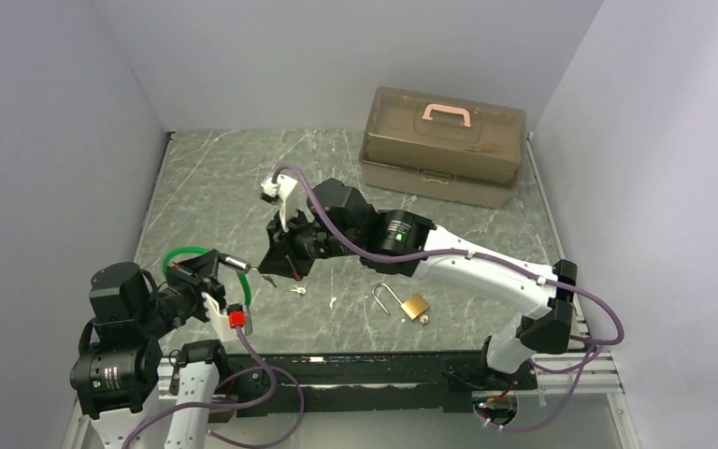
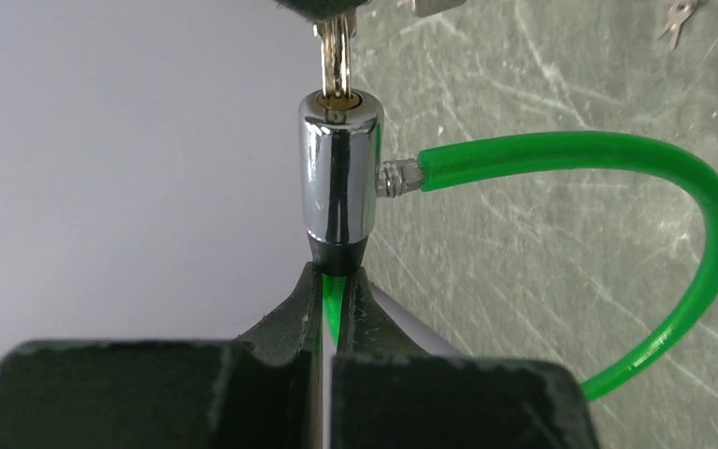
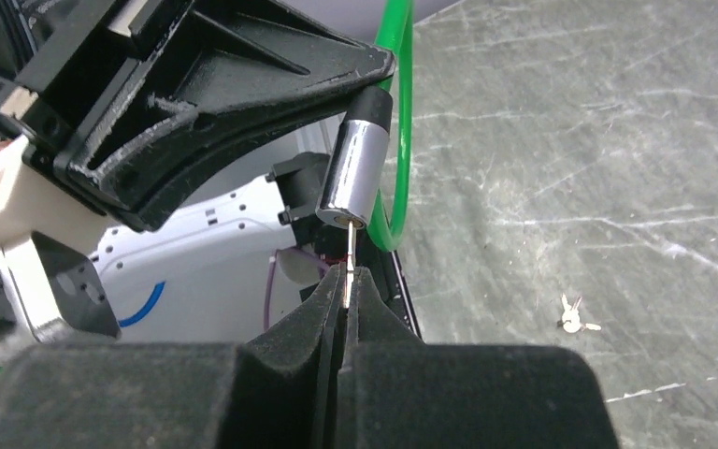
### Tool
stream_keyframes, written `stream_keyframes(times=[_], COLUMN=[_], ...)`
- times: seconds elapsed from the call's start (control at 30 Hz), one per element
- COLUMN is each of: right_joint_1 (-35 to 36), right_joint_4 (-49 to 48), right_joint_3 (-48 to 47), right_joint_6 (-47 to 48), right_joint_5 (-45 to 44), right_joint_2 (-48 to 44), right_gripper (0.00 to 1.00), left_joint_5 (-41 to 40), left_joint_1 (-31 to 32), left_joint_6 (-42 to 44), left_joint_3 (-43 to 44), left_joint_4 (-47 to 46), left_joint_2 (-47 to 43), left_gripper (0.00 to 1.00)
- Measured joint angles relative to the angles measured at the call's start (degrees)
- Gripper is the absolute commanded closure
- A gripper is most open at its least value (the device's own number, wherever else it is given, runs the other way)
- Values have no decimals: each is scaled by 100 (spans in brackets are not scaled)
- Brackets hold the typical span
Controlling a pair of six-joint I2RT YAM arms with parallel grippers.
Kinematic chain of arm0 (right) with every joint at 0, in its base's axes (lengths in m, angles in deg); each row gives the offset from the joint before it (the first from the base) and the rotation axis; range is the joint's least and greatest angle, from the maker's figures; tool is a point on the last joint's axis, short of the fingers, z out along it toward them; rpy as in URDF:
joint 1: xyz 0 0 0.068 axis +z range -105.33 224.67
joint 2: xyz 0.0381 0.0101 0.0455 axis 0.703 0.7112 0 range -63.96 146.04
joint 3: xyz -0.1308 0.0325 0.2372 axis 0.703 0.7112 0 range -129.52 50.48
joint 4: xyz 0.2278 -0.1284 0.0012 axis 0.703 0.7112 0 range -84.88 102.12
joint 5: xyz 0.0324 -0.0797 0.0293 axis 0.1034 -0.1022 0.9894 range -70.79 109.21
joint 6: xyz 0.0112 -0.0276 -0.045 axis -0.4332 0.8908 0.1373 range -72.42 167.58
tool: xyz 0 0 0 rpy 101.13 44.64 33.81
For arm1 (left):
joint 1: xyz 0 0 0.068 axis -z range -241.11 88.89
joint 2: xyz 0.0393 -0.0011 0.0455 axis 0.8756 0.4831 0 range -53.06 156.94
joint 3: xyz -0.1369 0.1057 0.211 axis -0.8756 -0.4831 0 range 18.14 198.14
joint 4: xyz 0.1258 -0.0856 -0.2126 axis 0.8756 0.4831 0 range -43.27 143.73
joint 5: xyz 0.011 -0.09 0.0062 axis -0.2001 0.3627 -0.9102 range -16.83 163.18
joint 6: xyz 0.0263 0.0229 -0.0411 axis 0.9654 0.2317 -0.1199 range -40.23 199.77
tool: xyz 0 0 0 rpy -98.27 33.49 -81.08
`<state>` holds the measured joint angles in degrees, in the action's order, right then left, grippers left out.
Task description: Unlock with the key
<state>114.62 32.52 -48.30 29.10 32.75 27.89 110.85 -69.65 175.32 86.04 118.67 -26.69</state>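
Note:
The lock is a chrome cylinder [image 2: 340, 173] on a green cable [image 2: 617, 154] that loops round to the right. My left gripper [image 2: 337, 276] is shut on the cable's end right behind the cylinder's black collar and holds it off the table. A silver key [image 3: 349, 251] stands in the keyhole at the cylinder's [image 3: 355, 168] free end. My right gripper [image 3: 348, 276] is shut on the key's head, tips just short of the cylinder. From above, the two grippers meet tip to tip at the left of the table, around the lock [image 1: 234, 263].
A brass padlock [image 1: 415, 306] with its shackle open lies at the front middle. A small bunch of loose keys [image 1: 297, 290] lies on the table near the grippers. A brown toolbox [image 1: 444, 145] with a pink handle stands at the back right.

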Motion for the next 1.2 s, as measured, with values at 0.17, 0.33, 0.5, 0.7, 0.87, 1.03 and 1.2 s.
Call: stream_keyframes(times=[0.17, 0.33, 0.5, 0.7, 0.87, 1.03, 1.2], right_joint_1=[-127, -142, -177, -459, -595, -619, -619], right_joint_4=[-57, -140, -142, -205, -234, -350, -575], right_joint_3=[483, 931, 1351, 1742, 1958, 2065, 2267], right_joint_6=[-17, -2, 96, 162, 223, 251, 245], right_joint_5=[267, 365, 326, 431, 684, 929, 1147], right_joint_2=[-459, -1167, -1805, -2055, -2050, -2063, -2155], right_gripper=[100, 100, 100, 100, 100, 100, 100], left_joint_5=[511, 1113, 1744, 2640, 2986, 3112, 3171], left_joint_1=[26, 26, 26, 26, 28, 26, 28], left_joint_6=[-199, -551, -903, -787, -601, -551, -481], left_joint_3=[-188, -562, -1108, -1196, -1189, -1102, -1049], left_joint_4=[-103, -446, -846, -1226, -1276, -1281, -1272], left_joint_2=[-35, -101, -291, -337, -337, -337, -380], left_gripper=[100, 100, 100, 100, 100, 100, 100])
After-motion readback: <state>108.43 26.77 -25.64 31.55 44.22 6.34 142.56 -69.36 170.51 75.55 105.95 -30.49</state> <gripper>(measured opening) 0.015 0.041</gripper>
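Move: The left hand grips the black end of the green lock's metal cylinder, with the key, already in its keyhole, about 8 cm to its right and 2 cm back. From the right hand, which pinches the key, the cylinder's middle lies some 6 cm to the left and about 1 cm farther out, nearly level. Loose keys lie on the table roughly 30 cm below the right hand, 7 cm ahead and 3 cm to its right. The right hand, fingers still shut on the key, draws it out of the keyhole away from the cylinder, travelling about 9 cm to the right, arching up some 3 cm and sinking back, with a slight drift back late on. The left hand keeps its grip on the cylinder and follows about 8 cm to the right, dipping a couple of centimetres and rising again, while its wrist swings clockwise and rolls its left side down, some 30 degrees in all, so that the keyhole end turns to the right and back. ##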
